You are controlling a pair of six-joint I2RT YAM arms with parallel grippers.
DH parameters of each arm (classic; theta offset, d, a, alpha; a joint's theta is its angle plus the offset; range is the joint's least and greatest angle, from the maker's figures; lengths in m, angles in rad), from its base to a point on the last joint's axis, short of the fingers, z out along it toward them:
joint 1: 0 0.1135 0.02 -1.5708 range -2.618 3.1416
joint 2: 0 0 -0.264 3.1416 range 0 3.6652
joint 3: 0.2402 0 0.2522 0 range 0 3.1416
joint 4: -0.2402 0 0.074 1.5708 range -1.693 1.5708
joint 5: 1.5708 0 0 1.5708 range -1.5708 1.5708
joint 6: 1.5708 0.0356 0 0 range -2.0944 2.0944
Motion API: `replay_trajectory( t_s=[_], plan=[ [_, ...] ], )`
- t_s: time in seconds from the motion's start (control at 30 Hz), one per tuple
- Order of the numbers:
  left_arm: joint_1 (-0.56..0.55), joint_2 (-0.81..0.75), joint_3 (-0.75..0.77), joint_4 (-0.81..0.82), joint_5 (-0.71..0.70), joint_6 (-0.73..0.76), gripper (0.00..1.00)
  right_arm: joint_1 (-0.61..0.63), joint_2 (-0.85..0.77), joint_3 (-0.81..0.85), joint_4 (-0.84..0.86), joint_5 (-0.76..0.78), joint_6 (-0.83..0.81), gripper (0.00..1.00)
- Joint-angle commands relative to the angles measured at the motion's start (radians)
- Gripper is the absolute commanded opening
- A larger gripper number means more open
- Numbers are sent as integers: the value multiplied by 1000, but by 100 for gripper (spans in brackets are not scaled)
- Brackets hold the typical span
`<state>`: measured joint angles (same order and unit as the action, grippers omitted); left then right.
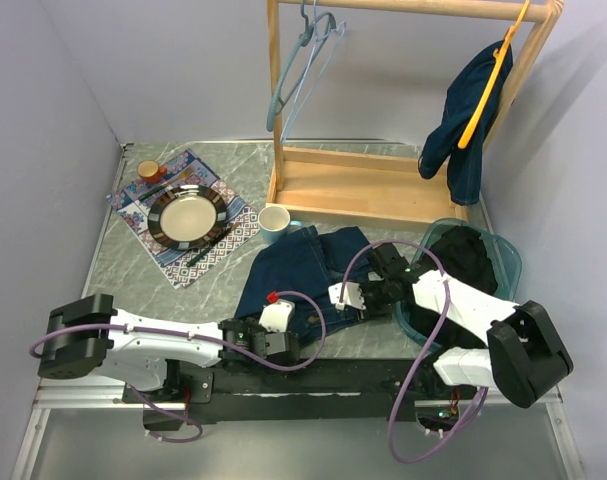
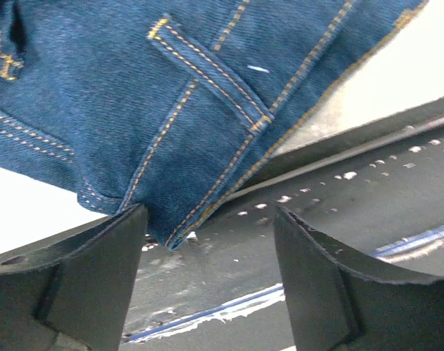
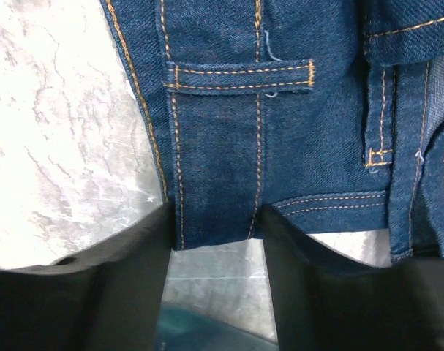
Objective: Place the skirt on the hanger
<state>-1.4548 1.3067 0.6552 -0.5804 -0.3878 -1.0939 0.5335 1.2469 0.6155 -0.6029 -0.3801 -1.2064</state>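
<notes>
The blue denim skirt [image 1: 298, 270] lies crumpled on the table between the two arms. My left gripper [image 1: 281, 340] is at its near left corner. In the left wrist view the jaws [image 2: 211, 248] stand wide apart, and the skirt's waistband corner [image 2: 170, 95] hangs just beside the left finger, over the table's dark front rail. My right gripper [image 1: 358, 293] is at the skirt's near right edge. Its open jaws [image 3: 216, 234] straddle a stitched strip of the waistband [image 3: 243, 131]. An empty pale blue hanger [image 1: 303, 60] hangs on the wooden rack [image 1: 383, 190].
A yellow hanger [image 1: 491, 80] on the rack's right carries a dark garment. A teal bin [image 1: 503, 262] with black clothes sits beside the right arm. A pale cup [image 1: 274, 224] stands behind the skirt. A plate [image 1: 188, 215] on a placemat and a small red cup [image 1: 148, 172] sit at the left.
</notes>
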Motion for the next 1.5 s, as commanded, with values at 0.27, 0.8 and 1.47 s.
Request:
replay_trajectory(
  t_s=[0.27,0.8,1.47],
  plan=[
    [-7,77,23,-125,-144,-89,32,6,-46,9,-8,-28,22,5],
    [-7,-401,346,-403,-295,83,1,-17,-398,413,-274,-37,212,0],
    [-7,-469,959,-6,-77,732,1,-167,-444,1225,-416,-277,478,0]
  ],
)
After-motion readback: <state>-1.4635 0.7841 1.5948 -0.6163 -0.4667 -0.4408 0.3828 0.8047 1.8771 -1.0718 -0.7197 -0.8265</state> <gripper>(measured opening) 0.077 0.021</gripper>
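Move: The skirt's left waistband corner lies between the left gripper's open fingers, about 1 cm ahead, 2 cm left and 1 cm below, at the table's near edge; the mug stands some 30 cm ahead and 2 cm left. The waistband's right end sits between the right gripper's fingers, straight below by about 1 cm. From that hand the laundry bin is roughly 5 cm ahead and 20 cm right, the mug 21 cm ahead and 24 cm left. Ease the left gripper about 3 cm left while closing it on its waistband corner, and shut the right one in place on the other end. Then raise both fast, some 50 cm, keeping the pinch and swinging the fingers up from pointing down to face each other; late in the lift draw the right hand back and take the left slightly farther left. ##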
